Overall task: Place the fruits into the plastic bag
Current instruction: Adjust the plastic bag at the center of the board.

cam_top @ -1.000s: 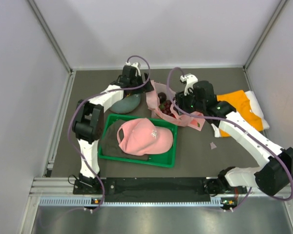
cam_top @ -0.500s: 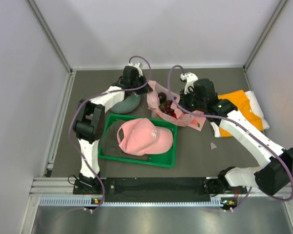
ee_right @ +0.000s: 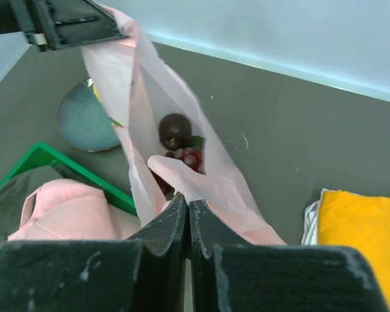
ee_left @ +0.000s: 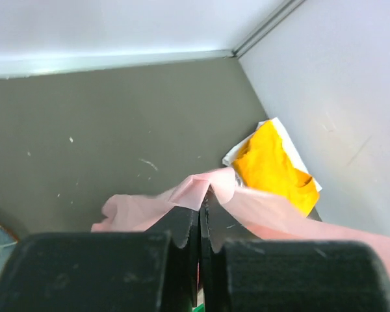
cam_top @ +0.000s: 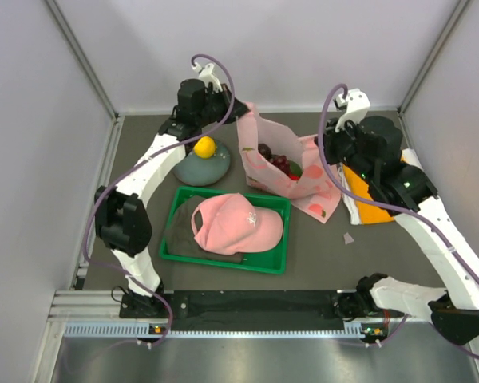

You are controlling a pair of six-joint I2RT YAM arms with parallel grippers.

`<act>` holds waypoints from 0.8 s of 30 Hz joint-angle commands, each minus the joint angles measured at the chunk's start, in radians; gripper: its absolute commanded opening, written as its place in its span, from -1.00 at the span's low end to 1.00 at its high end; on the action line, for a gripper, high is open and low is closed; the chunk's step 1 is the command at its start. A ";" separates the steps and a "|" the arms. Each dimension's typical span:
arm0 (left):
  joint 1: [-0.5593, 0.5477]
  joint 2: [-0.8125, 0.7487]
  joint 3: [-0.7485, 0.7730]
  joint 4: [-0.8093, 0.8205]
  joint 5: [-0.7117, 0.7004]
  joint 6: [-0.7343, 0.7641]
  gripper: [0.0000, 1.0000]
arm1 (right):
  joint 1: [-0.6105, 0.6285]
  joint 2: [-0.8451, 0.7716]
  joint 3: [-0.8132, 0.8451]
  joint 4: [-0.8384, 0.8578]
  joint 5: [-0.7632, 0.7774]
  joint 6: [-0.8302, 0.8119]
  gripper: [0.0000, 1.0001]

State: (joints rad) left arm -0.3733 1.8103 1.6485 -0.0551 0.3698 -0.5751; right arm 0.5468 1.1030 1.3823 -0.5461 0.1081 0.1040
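Note:
The pink plastic bag [cam_top: 291, 177] hangs stretched between both grippers, mouth up. My left gripper [cam_top: 238, 108] is shut on its left rim, seen pinched in the left wrist view [ee_left: 203, 198]. My right gripper [cam_top: 324, 144] is shut on the right rim [ee_right: 187, 200]. Inside the bag lie a dark brown round fruit [ee_right: 174, 129], dark red grapes [ee_right: 186, 158] and something green [cam_top: 295, 170]. A yellow-orange citrus [cam_top: 205, 146] sits outside the bag on a grey-blue plate [cam_top: 198, 168], below the left arm.
A green tray [cam_top: 275, 264] holding a pink cap [cam_top: 235, 223] and a dark cloth lies in front of the bag. An orange folded cloth [cam_top: 366, 206] lies at the right under the right arm. Walls close in the back and sides.
Both grippers have shut on the bag's rims and risen, pulling the bag up and apart. The left arm moved back, uncovering the citrus on the plate.

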 commanded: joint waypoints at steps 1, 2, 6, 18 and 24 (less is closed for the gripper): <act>0.001 -0.034 0.031 -0.006 0.017 0.032 -1.00 | -0.004 -0.029 -0.003 0.029 0.073 -0.012 -1.00; -0.001 -0.028 0.021 -0.021 0.018 0.040 -1.00 | -0.004 -0.026 -0.017 0.029 0.077 -0.010 -1.00; -0.001 -0.002 -0.010 -0.070 0.005 0.063 -1.00 | -0.008 -0.025 -0.080 0.025 0.081 0.025 -1.00; 0.002 -0.031 -0.042 -0.154 -0.121 0.136 0.49 | -0.008 -0.063 -0.150 0.035 0.036 0.063 -1.00; 0.007 -0.138 -0.105 -0.138 -0.302 0.205 0.81 | -0.007 -0.071 -0.149 0.040 0.016 0.068 -1.00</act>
State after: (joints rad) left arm -0.3737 1.8137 1.5822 -0.2394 0.2134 -0.4343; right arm 0.5449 1.0607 1.2171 -0.5465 0.1471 0.1593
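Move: The left hand grips the pink bag's left rim, and the fruit in the bag's bottom lies about 12 cm to its right, level fore and aft, some 26 cm below. On the table beside it, the plate stands about 12 cm left and 1 cm ahead, and the green tray 21 cm back and 6 cm left. The right hand grips the opposite rim, with the fruit about 16 cm ahead, 6 cm left and 32 cm below; the orange cloth lies 11 cm ahead, 24 cm right. Both hands let the stretched bag down towards the board: the left, after a slight rise, sinks to end about 8 cm lower, easing a few centimetres left and rolling some 15 degrees so its left side lifts, and late in the descent its fingers open wide and let go of the left rim. The right hand keeps its shut grip on the right rim, sinks about 6 cm with its fingers tipping slightly down, then holds nearly still. ##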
